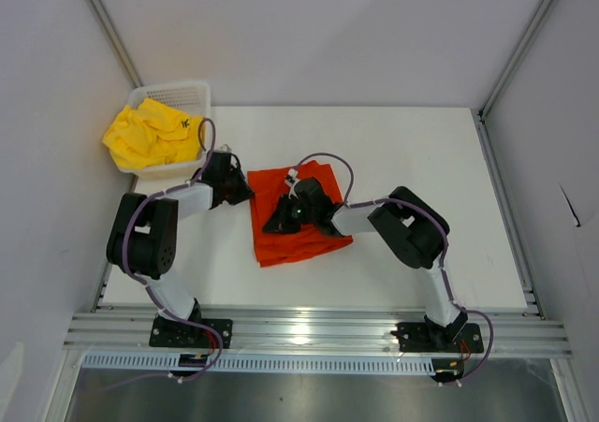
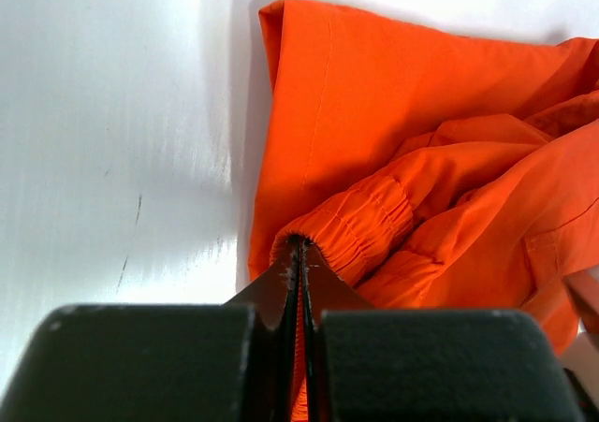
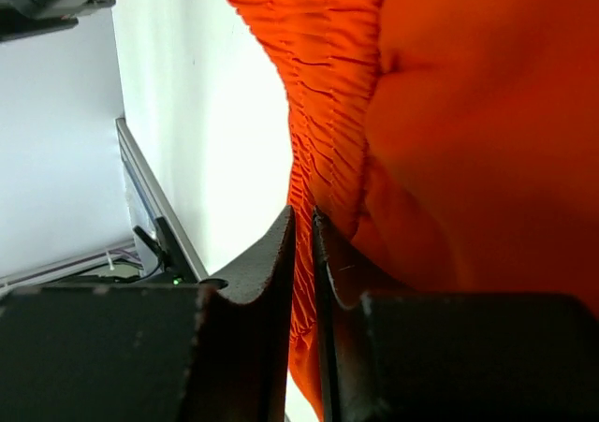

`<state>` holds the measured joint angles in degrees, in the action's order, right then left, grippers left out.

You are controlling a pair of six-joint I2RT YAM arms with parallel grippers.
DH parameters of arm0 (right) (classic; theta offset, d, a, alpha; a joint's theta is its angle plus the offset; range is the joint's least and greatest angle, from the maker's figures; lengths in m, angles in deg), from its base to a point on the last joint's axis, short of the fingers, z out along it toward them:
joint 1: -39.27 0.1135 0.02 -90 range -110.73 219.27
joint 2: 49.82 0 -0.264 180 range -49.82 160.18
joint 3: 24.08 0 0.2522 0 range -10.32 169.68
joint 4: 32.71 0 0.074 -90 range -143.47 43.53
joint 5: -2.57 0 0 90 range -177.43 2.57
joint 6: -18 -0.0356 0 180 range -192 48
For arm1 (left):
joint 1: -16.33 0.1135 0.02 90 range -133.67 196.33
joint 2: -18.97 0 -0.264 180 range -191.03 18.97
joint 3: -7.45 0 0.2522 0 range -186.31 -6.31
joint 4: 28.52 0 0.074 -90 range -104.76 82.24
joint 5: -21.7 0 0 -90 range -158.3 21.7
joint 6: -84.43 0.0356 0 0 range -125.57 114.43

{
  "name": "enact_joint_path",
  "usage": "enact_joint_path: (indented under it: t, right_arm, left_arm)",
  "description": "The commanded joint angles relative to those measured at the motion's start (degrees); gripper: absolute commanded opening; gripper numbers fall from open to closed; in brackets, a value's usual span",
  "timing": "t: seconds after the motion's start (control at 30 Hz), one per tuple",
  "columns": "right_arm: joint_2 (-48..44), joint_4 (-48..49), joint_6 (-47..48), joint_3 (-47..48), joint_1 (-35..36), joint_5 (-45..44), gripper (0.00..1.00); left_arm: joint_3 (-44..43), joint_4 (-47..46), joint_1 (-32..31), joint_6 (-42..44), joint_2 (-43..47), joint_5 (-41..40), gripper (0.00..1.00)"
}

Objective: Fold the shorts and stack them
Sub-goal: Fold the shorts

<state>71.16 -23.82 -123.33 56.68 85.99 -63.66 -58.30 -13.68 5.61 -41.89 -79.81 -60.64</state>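
The orange-red shorts lie crumpled in the middle of the white table. My left gripper is at their upper left edge. In the left wrist view it is shut on the gathered elastic waistband. My right gripper rests over the shorts' left half. In the right wrist view its jaws are pinched on the ribbed waistband, with orange cloth running between them. The yellow shorts, with a small black logo, are bunched in the basket at the back left.
The white mesh basket stands at the table's back left corner. An aluminium rail runs along the near edge by the arm bases. Grey walls and slanted frame posts close in both sides.
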Motion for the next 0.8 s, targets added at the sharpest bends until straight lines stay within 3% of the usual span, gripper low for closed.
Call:
enact_joint_path:
  t: [0.0, 0.23, 0.33, 0.4, 0.5, 0.63, 0.77]
  right_arm:
    - [0.74, -1.38, 2.19, -0.91, 2.14, -4.07, 0.15]
    - [-1.28, -0.16, 3.86, -1.96, 2.41, -5.40, 0.15]
    - [-3.65, -0.50, 4.66, -1.35, 1.89, -4.79, 0.17]
    - [-5.85, -1.03, 5.27, -1.00, 1.62, -4.26, 0.17]
    - [-8.92, -3.30, 6.15, -0.56, 1.27, -4.69, 0.25]
    - [-13.05, -5.69, 6.59, -1.35, 0.13, -5.75, 0.45]
    - [-17.18, -10.15, 8.35, -2.40, -1.89, -6.88, 0.52]
  left_arm:
    - [-2.59, 1.02, 1.14, 1.69, 1.40, -0.37, 0.00]
    - [-5.32, 3.49, 1.14, 1.16, 4.20, 1.48, 0.00]
    - [-5.32, 4.63, 1.32, 1.16, 6.75, 1.65, 0.10]
    - [-5.32, 5.85, 2.10, 1.16, 9.65, 2.00, 0.22]
    - [-4.01, 5.60, 2.46, 0.63, 14.05, 3.32, 0.32]
    - [-0.93, 3.58, 2.37, 0.28, 18.27, 7.01, 0.37]
    - [1.27, 2.70, 1.23, 1.51, 20.21, 8.33, 0.41]
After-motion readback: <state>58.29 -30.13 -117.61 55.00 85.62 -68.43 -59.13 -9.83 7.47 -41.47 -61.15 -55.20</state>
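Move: At the left edge of the folded shorts, the left hand's shut fingertips are down on the waistband, with the shorts' middle about 13 cm to its right, 5 cm back and a centimetre or so lower. From the right hand, also on that waistband, the shorts' middle lies about 9 cm to the right, 3 cm ahead and 2 cm below. The basket with the yellow clothes stands about 23 cm to the left of the left hand and 18 cm ahead. Letting go of the waistband, the left hand rises about 12 cm almost straight up, opening to under half and tipping its fingers some 15 degrees forward and outward. The right hand first settles slightly left, then lifts off the same edge about 7 cm, edging right over the shorts as its fingers spread from a small gap to half open. ##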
